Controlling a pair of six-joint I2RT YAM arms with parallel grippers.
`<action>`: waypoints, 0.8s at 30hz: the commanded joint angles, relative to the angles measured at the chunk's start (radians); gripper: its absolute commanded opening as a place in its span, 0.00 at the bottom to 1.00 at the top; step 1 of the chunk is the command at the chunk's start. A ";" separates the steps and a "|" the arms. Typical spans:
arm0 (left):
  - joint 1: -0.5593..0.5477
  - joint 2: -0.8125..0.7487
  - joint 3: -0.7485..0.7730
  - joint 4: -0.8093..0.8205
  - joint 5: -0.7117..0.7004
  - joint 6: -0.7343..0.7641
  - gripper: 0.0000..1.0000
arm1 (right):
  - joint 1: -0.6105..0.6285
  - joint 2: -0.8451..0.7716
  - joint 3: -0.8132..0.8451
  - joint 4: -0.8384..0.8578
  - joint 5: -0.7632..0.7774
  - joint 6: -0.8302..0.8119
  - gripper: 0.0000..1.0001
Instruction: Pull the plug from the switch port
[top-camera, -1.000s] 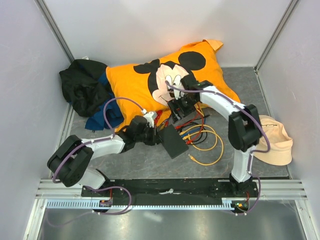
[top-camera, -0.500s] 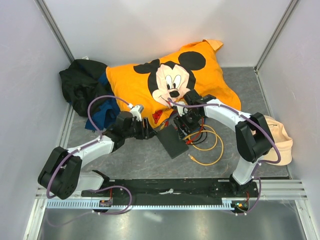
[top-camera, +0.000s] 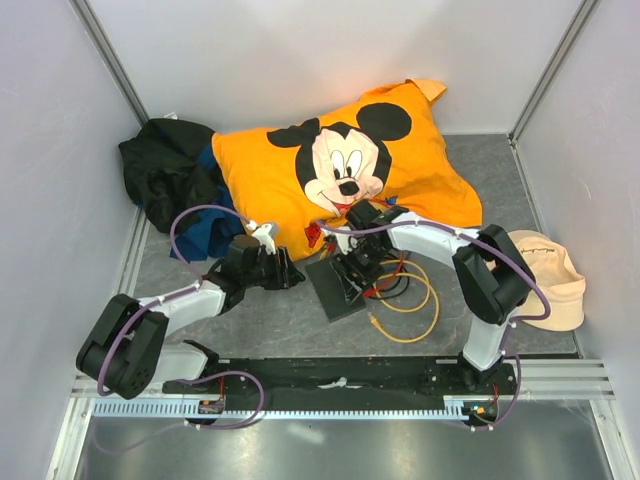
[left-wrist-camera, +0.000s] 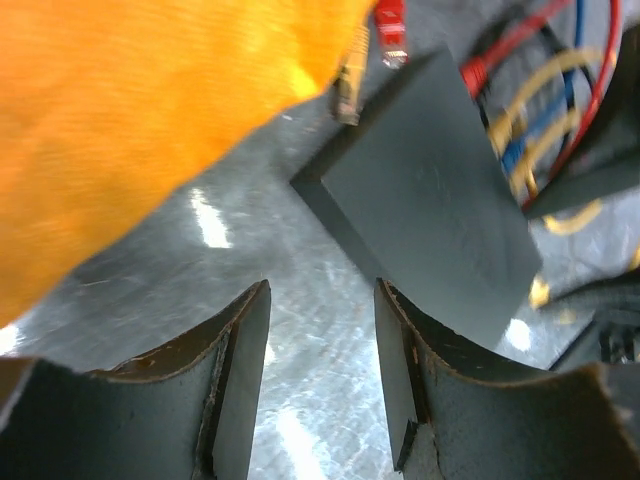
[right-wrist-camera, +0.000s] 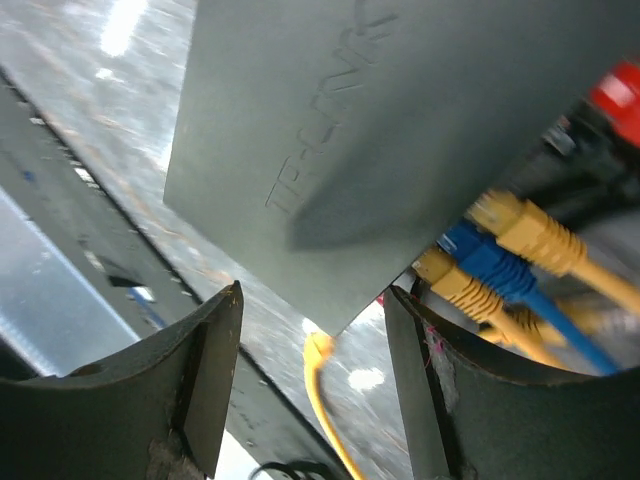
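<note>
The switch (top-camera: 333, 287) is a flat dark grey box on the floor in front of the pillow. It also shows in the left wrist view (left-wrist-camera: 430, 210) and the right wrist view (right-wrist-camera: 380, 130). Yellow plugs (right-wrist-camera: 520, 228) and a blue plug (right-wrist-camera: 482, 257) sit in its port edge, with red, yellow and black cables (top-camera: 405, 285) coiled to its right. My right gripper (top-camera: 358, 268) is open over the switch's right edge, its jaws (right-wrist-camera: 315, 295) empty near a corner. My left gripper (top-camera: 290, 272) is open and empty (left-wrist-camera: 320, 292) just left of the switch, not touching it.
An orange Mickey Mouse pillow (top-camera: 340, 165) lies right behind the switch. A black cloth heap (top-camera: 165, 180) and blue cloth (top-camera: 205, 235) lie at the left, a beige cap (top-camera: 545, 280) at the right. A loose yellow cable end (top-camera: 374, 322) lies near the switch. White walls enclose the floor.
My left gripper has drawn back leftwards off the switch. My right gripper has moved from the pillow's edge down onto the switch's cable side.
</note>
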 joint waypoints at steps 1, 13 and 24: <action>0.025 -0.047 -0.005 0.017 -0.048 -0.015 0.53 | 0.086 0.079 0.066 0.047 -0.136 0.043 0.67; 0.088 -0.095 0.057 -0.055 -0.025 0.019 0.56 | 0.051 0.038 0.249 -0.126 -0.064 -0.070 0.73; 0.115 -0.026 0.163 -0.092 0.317 0.278 0.74 | -0.157 0.243 0.600 -0.263 -0.133 -0.383 0.69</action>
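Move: The right fingers straddle the switch's near, port-side corner, with the switch's middle about 3 cm ahead, 5 cm left and 2 cm below the hand. The plugs in the port side sit some 3 cm ahead and 3 cm right of the hand, and the yellow cable end about 4 cm back and 4 cm right. From the left hand, the switch's middle lies some 8 cm right, 1 cm back and 2 cm lower. With a finger at the port side near the corner, the right hand keeps pushing the switch left about 7 cm, drifting slightly back; then it comes free and swings forward some 12 cm, up 8 and back to the right, past the far end towards the orange cloth, fingers still open. The left hand eases forward and left, then rises about 6 cm in all, swinging back right over the lid and opening wider. ##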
